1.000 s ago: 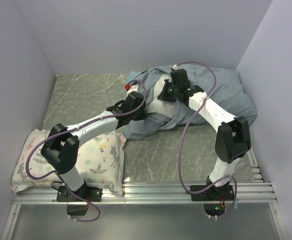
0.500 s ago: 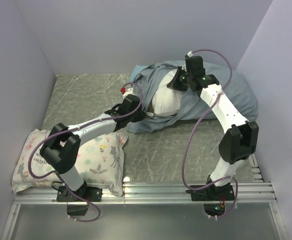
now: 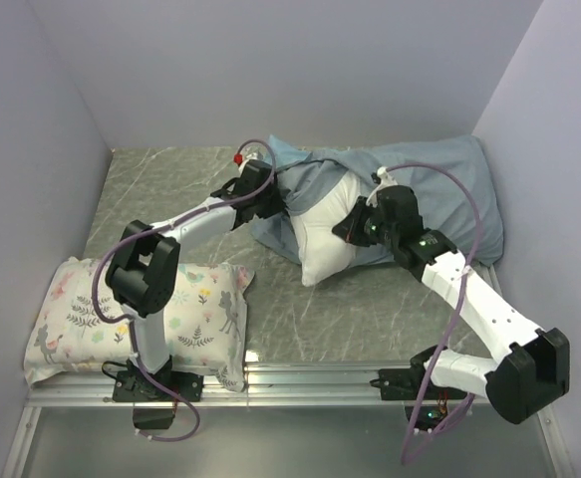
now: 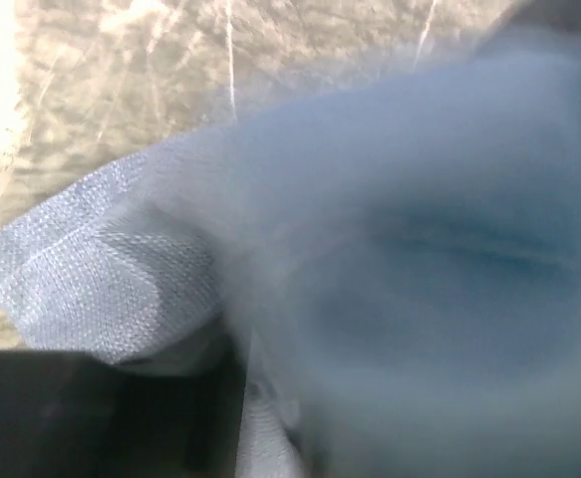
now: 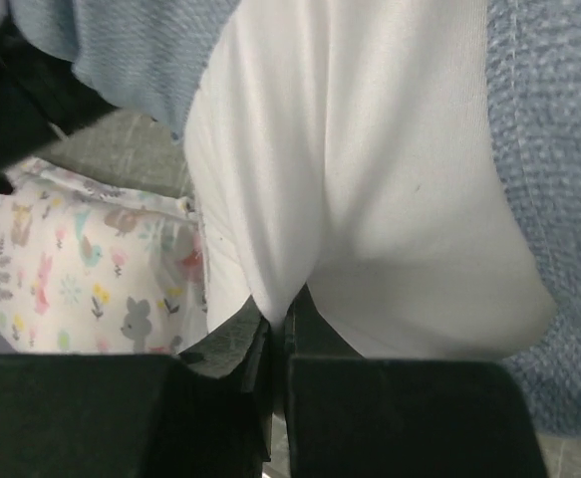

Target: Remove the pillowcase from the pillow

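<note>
The blue-grey pillowcase [image 3: 439,189] lies bunched at the back right of the table. The plain white pillow [image 3: 322,239] bulges out of its open left end. My left gripper [image 3: 273,202] sits at that open edge, slightly open and opening at the pillowcase. In the left wrist view blurred blue cloth [image 4: 420,249] fills the picture and runs down beside a dark finger [image 4: 91,413]. My right gripper [image 3: 353,227] is shut on a pinch of the pillow; in the right wrist view the jaws [image 5: 280,311] squeeze a fold of white pillow [image 5: 370,179], with the pillowcase [image 5: 549,119] to its right.
A white pillow printed with flowers and animals [image 3: 141,319] lies at the near left beside the left arm's base, also seen as the printed pillow [image 5: 81,269] in the right wrist view. Walls close the left, back and right. A metal rail [image 3: 300,378] runs along the near edge.
My right gripper has pulled toward the near side with the pillow, drawing more white out of the cover. The left gripper has moved back and left with the pillowcase edge.
</note>
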Controlling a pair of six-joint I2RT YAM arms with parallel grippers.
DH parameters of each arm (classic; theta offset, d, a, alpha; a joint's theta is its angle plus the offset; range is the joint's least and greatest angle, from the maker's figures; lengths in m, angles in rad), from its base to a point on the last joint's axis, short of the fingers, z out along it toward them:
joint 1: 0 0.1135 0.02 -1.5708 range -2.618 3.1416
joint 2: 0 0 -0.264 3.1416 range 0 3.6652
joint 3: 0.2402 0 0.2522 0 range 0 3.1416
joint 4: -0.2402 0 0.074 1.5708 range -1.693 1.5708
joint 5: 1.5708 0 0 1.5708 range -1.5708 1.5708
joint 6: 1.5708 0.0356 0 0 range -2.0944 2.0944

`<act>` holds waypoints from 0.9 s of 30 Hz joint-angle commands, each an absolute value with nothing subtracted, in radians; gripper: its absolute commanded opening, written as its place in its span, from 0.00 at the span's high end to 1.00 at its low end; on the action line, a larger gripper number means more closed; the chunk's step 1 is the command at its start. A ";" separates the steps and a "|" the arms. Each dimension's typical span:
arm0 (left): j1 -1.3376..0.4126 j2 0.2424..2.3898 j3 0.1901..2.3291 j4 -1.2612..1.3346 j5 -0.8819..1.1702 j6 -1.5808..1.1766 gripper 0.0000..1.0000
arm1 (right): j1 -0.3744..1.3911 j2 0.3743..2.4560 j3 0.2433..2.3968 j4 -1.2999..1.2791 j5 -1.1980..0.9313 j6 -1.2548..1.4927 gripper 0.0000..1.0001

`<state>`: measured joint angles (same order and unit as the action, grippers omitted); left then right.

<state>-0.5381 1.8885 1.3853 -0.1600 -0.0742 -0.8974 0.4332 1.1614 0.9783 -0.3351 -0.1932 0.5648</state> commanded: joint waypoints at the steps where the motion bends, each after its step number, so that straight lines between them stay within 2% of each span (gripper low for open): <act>1: -0.520 1.853 1.439 -0.164 -0.140 -0.873 0.67 | 0.440 1.143 0.922 -0.247 -0.167 0.563 1.00; 5: -0.538 1.747 1.352 -0.144 -0.161 -0.853 0.43 | 0.440 1.187 0.907 -0.210 -0.149 0.563 1.00; 13: -0.590 1.503 1.174 -0.140 -0.247 -0.784 0.25 | 0.442 1.288 0.971 -0.192 -0.158 0.554 1.00; 19: -0.712 1.479 1.222 -0.181 -0.324 -0.697 0.19 | 0.442 1.307 0.997 -0.199 -0.155 0.548 1.00; 22: -0.729 1.558 1.299 -0.205 -0.308 -0.667 0.18 | 0.440 1.307 1.009 -0.209 -0.164 0.546 1.00; 27: -0.709 1.713 1.408 -0.264 -0.397 -0.658 0.20 | 0.440 1.267 1.003 -0.232 -0.155 0.534 1.00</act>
<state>-0.7311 1.6550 1.3384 -0.2184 -0.3210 -0.6918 0.4385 1.3106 0.9619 -0.2337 -0.1684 0.5495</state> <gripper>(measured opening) 0.812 0.046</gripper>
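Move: The bunched rim of the pillowcase lies just beside my left hand's nearly shut fingers, about 5 cm to the right, 1 cm back and 2 cm lower. The white pillow's bared end has its middle some 10 cm right of that hand, 11 cm back and 2 cm higher. My right hand already pinches it; that middle sits about 3 cm left of my right hand, neither ahead nor back, and 6 cm lower. From the right hand the rim is roughly 12 cm ahead, 8 cm left and 9 cm lower. I open my left hand wide and come free of the pillowcase, first to the left, then back and up some 10 cm while the fingers tip upward. I then swing back right about 6 cm and start down, fingers still open, above and behind the bunched rim. My right hand keeps its pinch on the white pillow and lowers it 4–5 cm, easing slightly forward before holding there. ##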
